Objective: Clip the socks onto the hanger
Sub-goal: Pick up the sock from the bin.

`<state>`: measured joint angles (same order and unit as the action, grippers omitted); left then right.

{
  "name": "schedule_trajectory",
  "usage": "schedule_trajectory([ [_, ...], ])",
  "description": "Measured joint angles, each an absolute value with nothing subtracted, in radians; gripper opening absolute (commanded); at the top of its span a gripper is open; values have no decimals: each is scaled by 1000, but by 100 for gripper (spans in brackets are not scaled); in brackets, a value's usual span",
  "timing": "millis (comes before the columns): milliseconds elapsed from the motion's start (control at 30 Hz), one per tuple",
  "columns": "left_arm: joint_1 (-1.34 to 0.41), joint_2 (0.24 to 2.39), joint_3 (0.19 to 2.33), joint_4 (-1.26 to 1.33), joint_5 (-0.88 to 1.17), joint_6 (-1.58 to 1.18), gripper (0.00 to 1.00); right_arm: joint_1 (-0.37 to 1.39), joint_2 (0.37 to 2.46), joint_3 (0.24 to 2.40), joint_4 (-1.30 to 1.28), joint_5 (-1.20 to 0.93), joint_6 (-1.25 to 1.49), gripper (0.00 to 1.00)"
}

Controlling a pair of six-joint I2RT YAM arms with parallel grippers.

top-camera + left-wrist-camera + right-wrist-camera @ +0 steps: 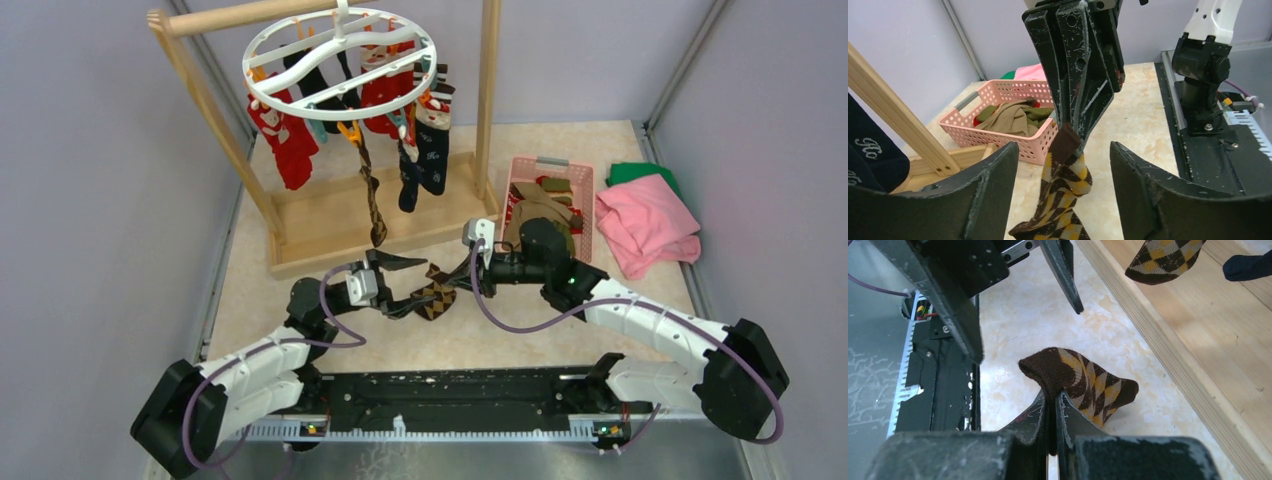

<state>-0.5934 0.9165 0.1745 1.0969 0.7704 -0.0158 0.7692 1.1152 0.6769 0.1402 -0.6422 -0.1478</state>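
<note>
A brown and yellow argyle sock (437, 296) hangs just above the table between the two arms. My right gripper (1053, 399) is shut on its dark brown cuff (1048, 371), and the rest droops down (1065, 182). My left gripper (1064, 148) is open, one finger on each side of this sock (1098, 387) without touching it. The white round hanger (340, 62) hangs from the wooden rack at the back, with several socks clipped on: red ones (290, 140), navy ones (430, 150) and a matching argyle sock (373, 200).
A pink basket (520, 175) with more socks stands right of the rack base (330, 225). Pink cloth (645, 225) and green cloth (640, 172) lie at the far right. The rack's wooden post (893, 120) is close on my left gripper's left.
</note>
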Motion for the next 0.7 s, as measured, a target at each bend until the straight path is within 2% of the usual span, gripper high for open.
schedule_trajectory([
  [100,-599,955,205,1077,773,13,60,769,1116,677,138,-648,-148,0],
  [333,-609,1012,257,1032,801,49,59,769,1116,677,133,-653,-148,0],
  [433,-616,1019,260,1012,800,63,52,769,1116,677,133,-654,-148,0],
  [633,-624,1031,279,963,796,88,23,769,1116,677,133,-657,-148,0],
  [700,-625,1032,284,957,791,94,7,769,1116,677,133,-658,-148,0],
])
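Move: The brown checkered sock's cuff is about 3 cm to the left gripper's right, 1 cm farther out and 1 cm lower. The right gripper already pinches this sock, and the cuff's free part stands some 2 cm to that gripper's left and 1 cm above it. From the left gripper, the hanging checkered sock's toe is roughly 10 cm ahead, 10 cm left and about level; the bin is some 17 cm ahead, 27 cm right and 16 cm lower. Bring the left gripper about 2 cm to the right towards the sock's cuff, easing it out and down by some 1.5 cm each, and keep closing its half-open fingers so they pinch the cuff beside the right fingertips. Hold the right gripper still, keeping its own grip on the cuff. ##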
